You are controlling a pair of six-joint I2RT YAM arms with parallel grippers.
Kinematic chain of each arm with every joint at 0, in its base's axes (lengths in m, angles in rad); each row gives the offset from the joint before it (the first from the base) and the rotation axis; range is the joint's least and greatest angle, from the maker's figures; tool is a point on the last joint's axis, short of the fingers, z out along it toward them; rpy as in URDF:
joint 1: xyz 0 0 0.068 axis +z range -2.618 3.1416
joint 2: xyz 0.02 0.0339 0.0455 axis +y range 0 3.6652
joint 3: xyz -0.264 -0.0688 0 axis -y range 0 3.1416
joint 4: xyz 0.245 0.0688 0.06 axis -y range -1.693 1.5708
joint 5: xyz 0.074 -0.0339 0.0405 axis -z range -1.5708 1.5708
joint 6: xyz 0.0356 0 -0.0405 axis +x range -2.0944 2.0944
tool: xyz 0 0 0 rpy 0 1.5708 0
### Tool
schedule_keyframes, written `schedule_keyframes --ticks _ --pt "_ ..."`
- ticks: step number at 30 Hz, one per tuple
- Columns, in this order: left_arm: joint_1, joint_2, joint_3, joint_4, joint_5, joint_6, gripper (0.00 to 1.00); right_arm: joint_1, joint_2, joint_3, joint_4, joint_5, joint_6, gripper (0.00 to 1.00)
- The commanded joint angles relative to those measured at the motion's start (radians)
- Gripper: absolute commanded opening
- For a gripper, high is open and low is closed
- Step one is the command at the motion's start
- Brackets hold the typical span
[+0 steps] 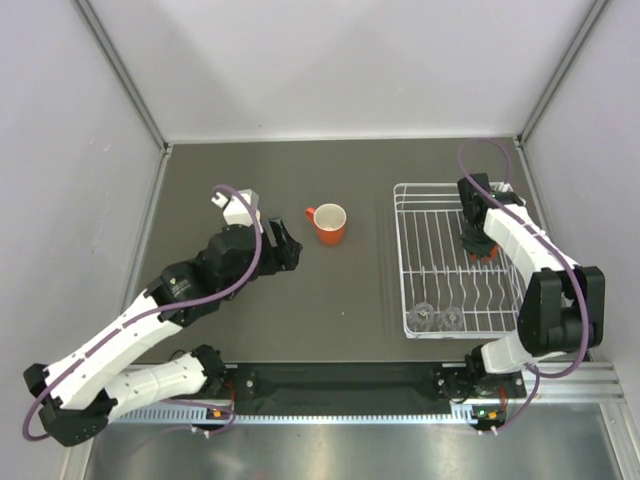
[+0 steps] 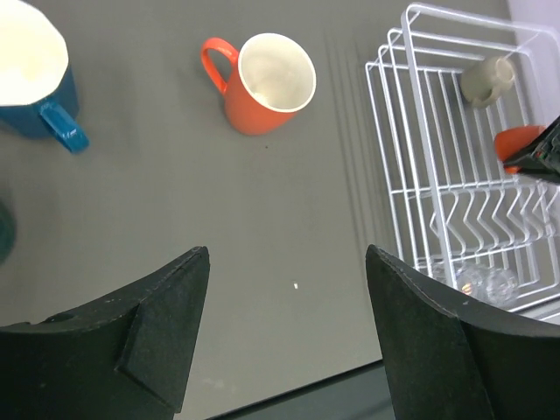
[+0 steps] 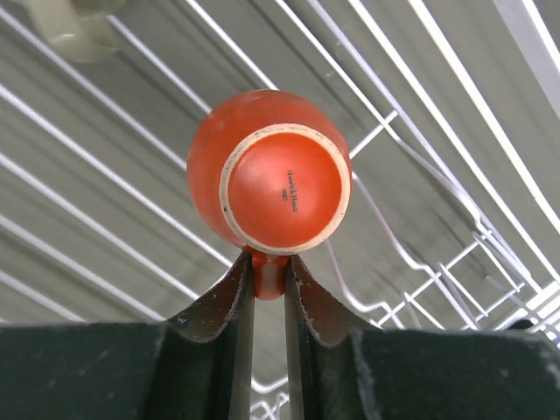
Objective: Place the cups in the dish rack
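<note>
The large orange mug (image 1: 329, 222) (image 2: 267, 83) stands upright on the table, left of the white wire dish rack (image 1: 400, 240) (image 2: 385, 162) (image 3: 385, 121). My left gripper (image 1: 285, 250) (image 2: 289, 262) hovers open and empty to the left of that mug. My right gripper (image 1: 478, 243) (image 3: 269, 262) is shut on the handle of the tiny orange cup (image 1: 486, 252) (image 2: 516, 144) (image 3: 280, 184), held upside down inside the rack. A beige mug (image 2: 486, 79) (image 3: 74, 31) and two clear glasses (image 1: 437, 317) (image 2: 490, 282) lie in the rack. A blue mug (image 2: 35, 87) and a dark green cup (image 2: 4, 229) sit at far left.
Grey walls with metal posts enclose the table on three sides. The rack sits close to the right wall. In the top view my left arm covers the blue mug and the green cup.
</note>
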Motion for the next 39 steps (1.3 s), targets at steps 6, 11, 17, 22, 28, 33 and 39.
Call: schedule_keyframes --ticks 6,11,17,22,28,33,39 --pt "-0.002 0.039 0.074 0.031 0.040 0.140 0.77 -0.025 0.077 -0.025 0.135 0.085 -0.011 0.00" --pt "-0.002 0.033 0.066 0.023 0.059 0.116 0.76 -0.036 0.110 -0.032 0.169 0.096 -0.020 0.00" --pt "-0.003 -0.013 0.046 0.008 0.046 0.072 0.74 -0.044 0.149 -0.022 0.174 0.098 -0.045 0.09" --pt "-0.002 -0.063 0.046 -0.062 -0.067 0.036 0.75 -0.045 0.149 -0.051 0.180 0.070 -0.048 0.24" --pt "-0.003 -0.083 0.063 -0.082 -0.087 0.048 0.76 -0.041 0.101 -0.064 0.172 0.013 -0.048 0.37" --pt "-0.003 -0.047 0.080 -0.087 -0.047 0.055 0.76 -0.031 -0.006 -0.050 0.125 -0.031 -0.060 0.48" --pt "-0.002 0.053 0.134 -0.141 -0.058 0.062 0.77 -0.021 -0.132 0.005 0.046 -0.098 -0.126 0.62"
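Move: The small orange cup is upside down, its handle already in my right fingers. Its spot on the rack bars lies about 3 cm ahead, 4 cm right and 7 cm below that hand. The beige cup sits some 12 cm ahead and 2 cm right; the two clear glasses are 12 cm back, roughly 4 and 11 cm left, all about 7 cm lower. From my left hand that spot is around 8 cm ahead, 43 cm right and well below. With my right hand I lower the orange cup about 5 cm onto the rack bars, easing it a little forward and right on the way. Near the bottom I open my fingers and let go of the handle, then lift straight off about 5 cm, fingers still opening and drifting slightly back and left. My left hand, empty and open, dips slightly right, then swings a few centimetres left and up before partly sinking back. ##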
